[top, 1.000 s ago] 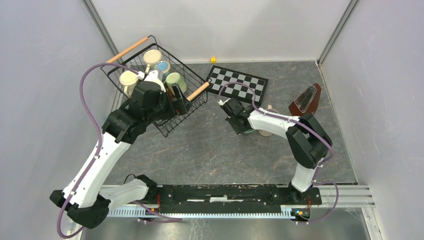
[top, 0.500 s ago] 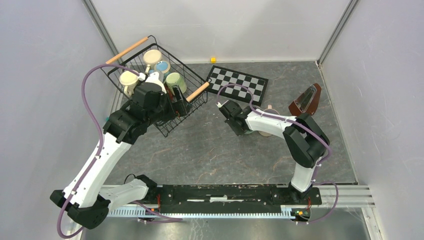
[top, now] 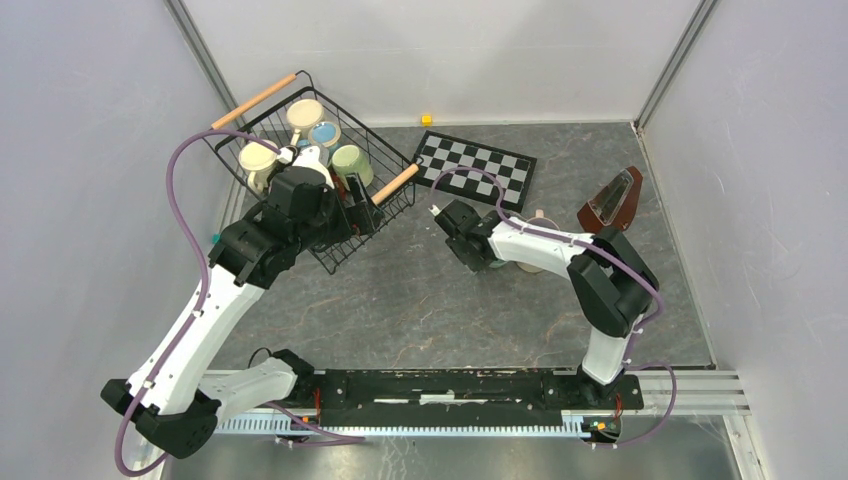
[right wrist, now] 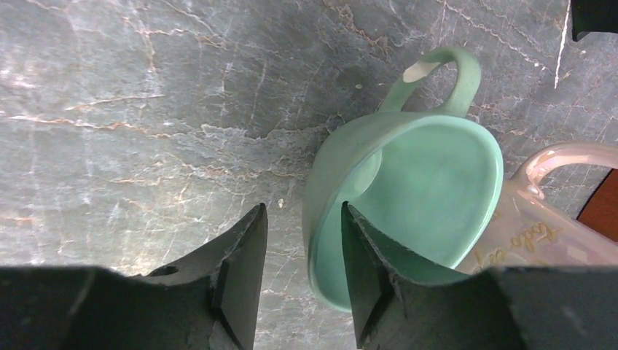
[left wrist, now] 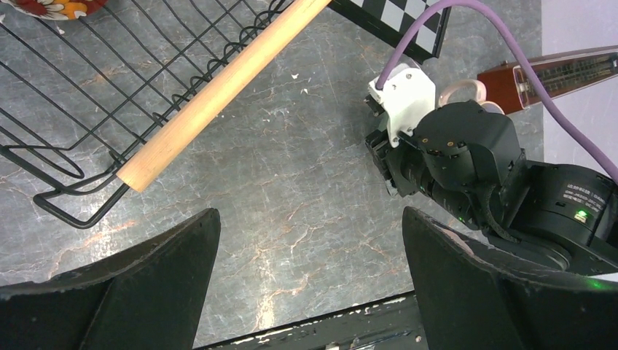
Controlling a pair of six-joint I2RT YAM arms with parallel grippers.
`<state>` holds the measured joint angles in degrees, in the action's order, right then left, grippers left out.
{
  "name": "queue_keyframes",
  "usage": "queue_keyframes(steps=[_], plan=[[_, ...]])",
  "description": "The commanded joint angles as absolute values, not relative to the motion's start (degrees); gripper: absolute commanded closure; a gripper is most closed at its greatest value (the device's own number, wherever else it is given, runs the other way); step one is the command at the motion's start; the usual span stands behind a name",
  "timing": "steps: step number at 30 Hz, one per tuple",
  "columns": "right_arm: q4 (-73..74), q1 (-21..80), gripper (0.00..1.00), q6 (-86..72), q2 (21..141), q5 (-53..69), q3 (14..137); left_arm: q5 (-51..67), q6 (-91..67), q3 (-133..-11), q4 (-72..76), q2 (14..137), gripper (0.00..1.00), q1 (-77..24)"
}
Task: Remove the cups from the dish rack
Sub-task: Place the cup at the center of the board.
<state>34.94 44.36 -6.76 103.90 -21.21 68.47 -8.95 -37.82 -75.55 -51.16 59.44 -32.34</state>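
The dish rack [top: 226, 160], a black wire basket with wooden handles, stands at the back left and holds several cups, among them a cream one [top: 305, 112], a blue one [top: 325, 133] and a light green one [top: 350, 160]. My left gripper [left wrist: 310, 240] hangs wide open over bare table beside the rack's near handle [left wrist: 218, 95]. A teal cup [right wrist: 423, 189] stands on the table against a pink cup [right wrist: 532, 226]. My right gripper [right wrist: 302, 219] straddles the teal cup's rim, one finger inside and one outside, open with a gap to the wall.
A checkered board [top: 476, 168] lies behind the right arm. The brown metronome [top: 612, 198] stands at the right, near the pink cup [top: 538, 262]. A small yellow cube [top: 427, 119] sits at the back wall.
My right gripper's jaws have parted from the teal cup's rim, and its wrist has shifted slightly left. The left arm has barely moved.
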Motion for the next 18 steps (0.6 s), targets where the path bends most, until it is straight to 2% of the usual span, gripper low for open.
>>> queue_keyframes(steps=[1,8,11,13,18], plan=[[36.3,45.3,0.50,-7.6,99.5,-21.0,72.5,-9.9,-36.4,-75.6,-50.8,58.5,0.00,-32.2],[37.5,45.5,0.26,-8.3,93.1,-20.2,74.3,-9.8,-36.8,-76.5,-50.9,58.5,0.00,-32.2],[37.3,45.5,0.09,-8.6,89.4,-19.4,74.4,-9.6,-37.0,-77.1,-50.9,58.6,0.00,-32.2],[36.9,45.5,0.02,-8.8,87.0,-18.8,74.3,-9.5,-37.3,-77.5,-50.9,58.5,0.00,-32.3],[34.7,45.5,0.02,-9.9,79.8,-16.4,72.7,-10.4,-38.2,-78.2,-51.2,58.7,0.00,-32.3]])
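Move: Just right of the right hand stands the green cup, its middle about 4 cm to the right, 1 cm ahead and some 2 cm below; the already parted fingers straddle its left wall. The pink cup stands roughly 8 cm to the right of the green one, level with it. The chessboard's middle is some 19 cm ahead of the hand, 6 cm below. From the left hand, the green cup lies about 20 cm right, 5 cm ahead and 28 cm lower. Rising almost straight up and ever faster from the green cup's left wall, the right hand climbs about 13 cm and drifts some 2 cm left, clear of the rim. The half-open fingers spread to fully open on the way, one having stood inside the cup and one outside, while the hand tilts about 20 degrees, its left side rising and its fingers swinging a little forward. ##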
